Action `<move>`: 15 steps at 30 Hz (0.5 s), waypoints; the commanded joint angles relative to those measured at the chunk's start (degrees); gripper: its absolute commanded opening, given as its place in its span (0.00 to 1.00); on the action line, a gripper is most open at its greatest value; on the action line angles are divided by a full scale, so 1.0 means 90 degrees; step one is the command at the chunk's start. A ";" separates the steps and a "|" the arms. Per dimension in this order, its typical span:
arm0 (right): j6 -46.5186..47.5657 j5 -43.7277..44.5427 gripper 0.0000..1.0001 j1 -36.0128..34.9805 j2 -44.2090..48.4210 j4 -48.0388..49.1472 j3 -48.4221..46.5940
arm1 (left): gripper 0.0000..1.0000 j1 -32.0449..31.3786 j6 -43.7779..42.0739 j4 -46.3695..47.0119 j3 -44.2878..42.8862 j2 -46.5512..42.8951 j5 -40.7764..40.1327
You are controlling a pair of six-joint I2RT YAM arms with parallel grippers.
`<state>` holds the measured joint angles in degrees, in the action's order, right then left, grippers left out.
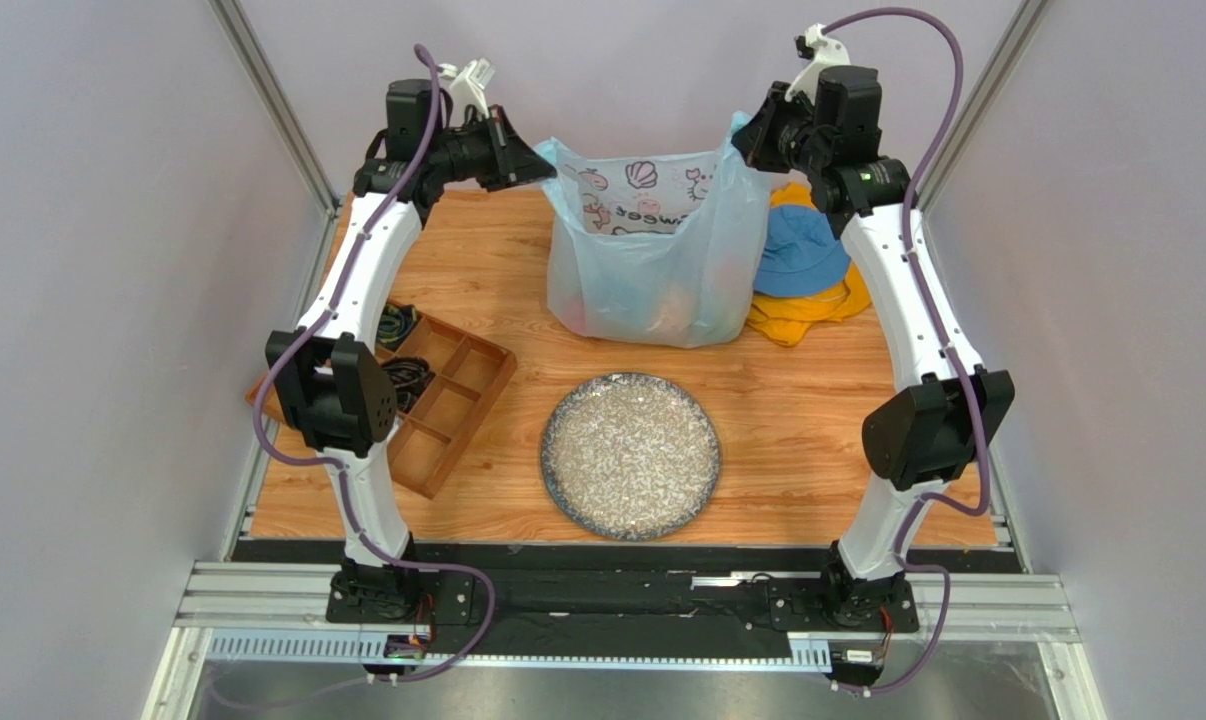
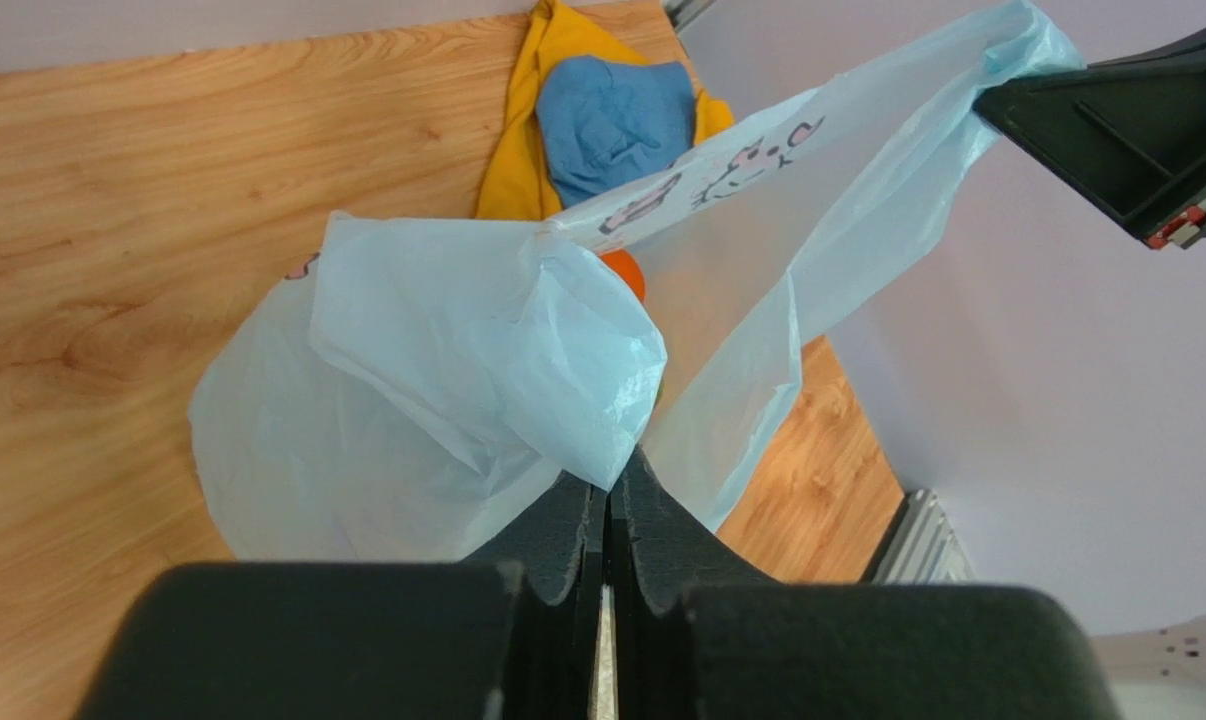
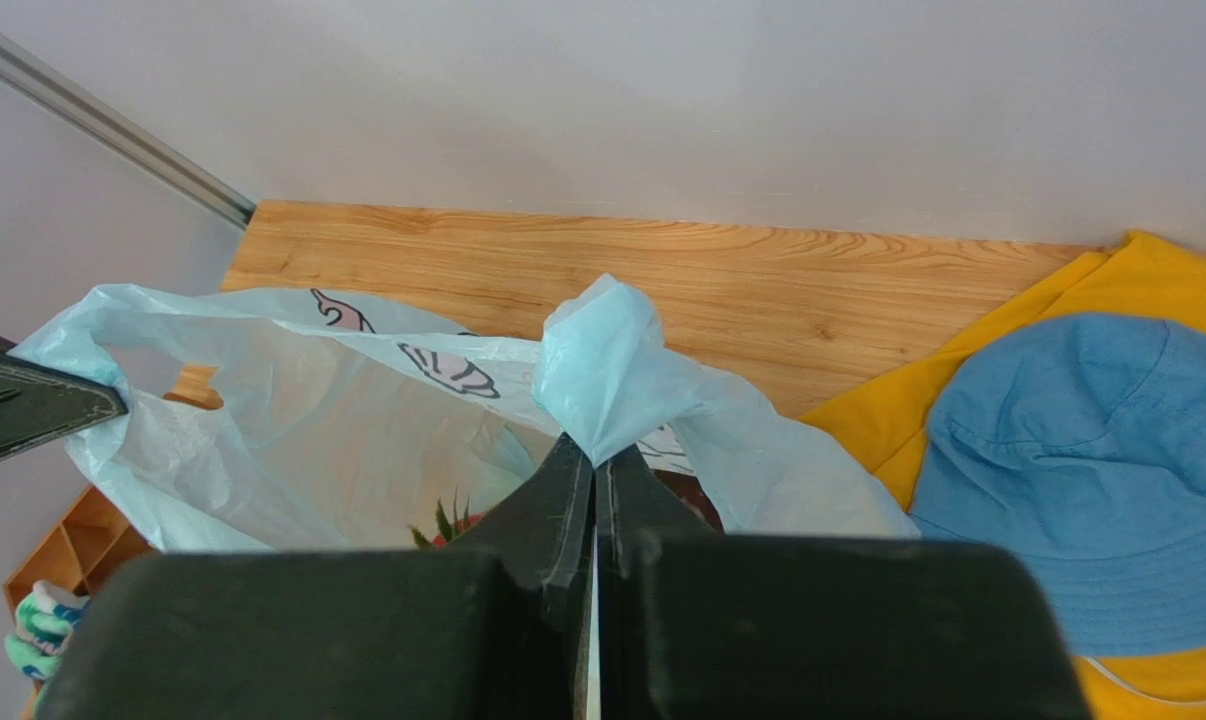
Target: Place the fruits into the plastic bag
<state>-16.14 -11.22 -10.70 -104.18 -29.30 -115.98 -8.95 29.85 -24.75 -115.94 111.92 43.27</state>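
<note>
The light blue plastic bag (image 1: pixel 654 248) hangs stretched between my two grippers at the back of the table. My left gripper (image 1: pixel 542 162) is shut on the bag's left handle loop (image 2: pixel 564 375). My right gripper (image 1: pixel 747 143) is shut on the right handle loop (image 3: pixel 609 368). Fruits sit inside the bag: an orange (image 2: pixel 624 273) shows in the left wrist view, and the pineapple's green leaves (image 3: pixel 441 522) and a dark maroon fruit (image 3: pixel 684 488) show in the right wrist view. Faint fruit shapes show through the bag's bottom (image 1: pixel 669 312). The other fruits are hidden by the plastic.
A speckled grey round plate (image 1: pixel 632 455) lies bare at the table's middle front. A blue hat (image 1: pixel 799 248) on a yellow cloth (image 1: pixel 805 315) lies right of the bag. A wooden divided tray (image 1: pixel 444 398) with cables sits at the left.
</note>
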 commanded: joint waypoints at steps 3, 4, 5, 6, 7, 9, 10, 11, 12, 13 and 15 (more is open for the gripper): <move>-0.0111 -0.0334 0.23 0.0007 0.0257 0.0384 0.0133 | 0.47 -0.0011 -0.0679 0.0416 0.0108 -0.0423 0.0066; -0.0072 -0.0364 0.39 0.0017 0.0344 0.0384 0.0220 | 0.57 -0.0011 -0.0757 0.0513 0.0205 -0.0559 0.0027; -0.0081 -0.0384 0.48 0.0007 0.0394 0.0413 0.0269 | 0.70 -0.0021 -0.0796 0.0582 0.0264 -0.0638 0.0007; -0.0072 -0.0422 0.54 0.0007 0.0452 0.0433 0.0309 | 0.79 -0.0021 -0.0835 0.0708 0.0333 -0.0716 -0.0032; -0.0062 -0.0433 0.65 0.0007 0.0549 0.0424 0.0357 | 0.81 -0.0021 -0.0923 0.0758 0.0507 -0.0910 -0.0167; -0.0023 -0.0471 0.72 0.0007 0.0677 0.0424 0.0523 | 0.90 -0.0011 -0.1021 0.0952 0.0733 -0.1145 -0.0392; -0.0013 -0.0501 0.76 0.0007 0.0726 0.0423 0.0572 | 0.91 -0.0011 -0.1060 0.1031 0.0985 -0.1378 -0.0606; 0.0016 -0.0511 0.77 0.0017 0.0871 0.0433 0.0708 | 0.93 -0.0002 -0.1070 0.1128 0.1113 -0.1497 -0.0676; 0.0026 -0.0530 0.78 0.0017 0.0931 0.0433 0.0777 | 0.93 0.0008 -0.1031 0.1294 0.1221 -0.1604 -0.0734; 0.0036 -0.0530 0.80 0.0017 0.1028 0.0453 0.0845 | 0.94 0.0018 -0.1012 0.1353 0.1377 -0.1770 -0.0841; 0.0007 -0.0608 0.80 0.0027 0.1291 0.0521 0.1127 | 0.94 0.0057 -0.0973 0.1422 0.1475 -0.1907 -0.0949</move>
<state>-16.51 -14.83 -10.70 -98.85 -28.01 -108.20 -8.95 22.59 -18.46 -103.70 100.82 37.82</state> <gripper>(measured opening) 0.797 0.938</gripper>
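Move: My hands still pinch the two top corners of the plastic bag. Its fruit-filled body sits about 13 cm to the right of my left hand and 8 cm back, some 26 cm below; the wooden tray lies roughly 22 cm back and 21 cm left, on the table. From my right hand the bag's body is about 9 cm back, 8 cm left and 29 cm down, the blue hat level ahead-wise, 15 cm right and 35 cm below, and the empty plate 34 cm back, 12 cm left. I spread both grippers wide and let go of the bag's corners, nearly in place. As they open, my right hand sinks about a centimetre and draws back about 3 cm; my left, once open, eases back, left and up by some 2 cm each, its fingertips tilting up about 10 degrees, to back off the loosened plastic. ##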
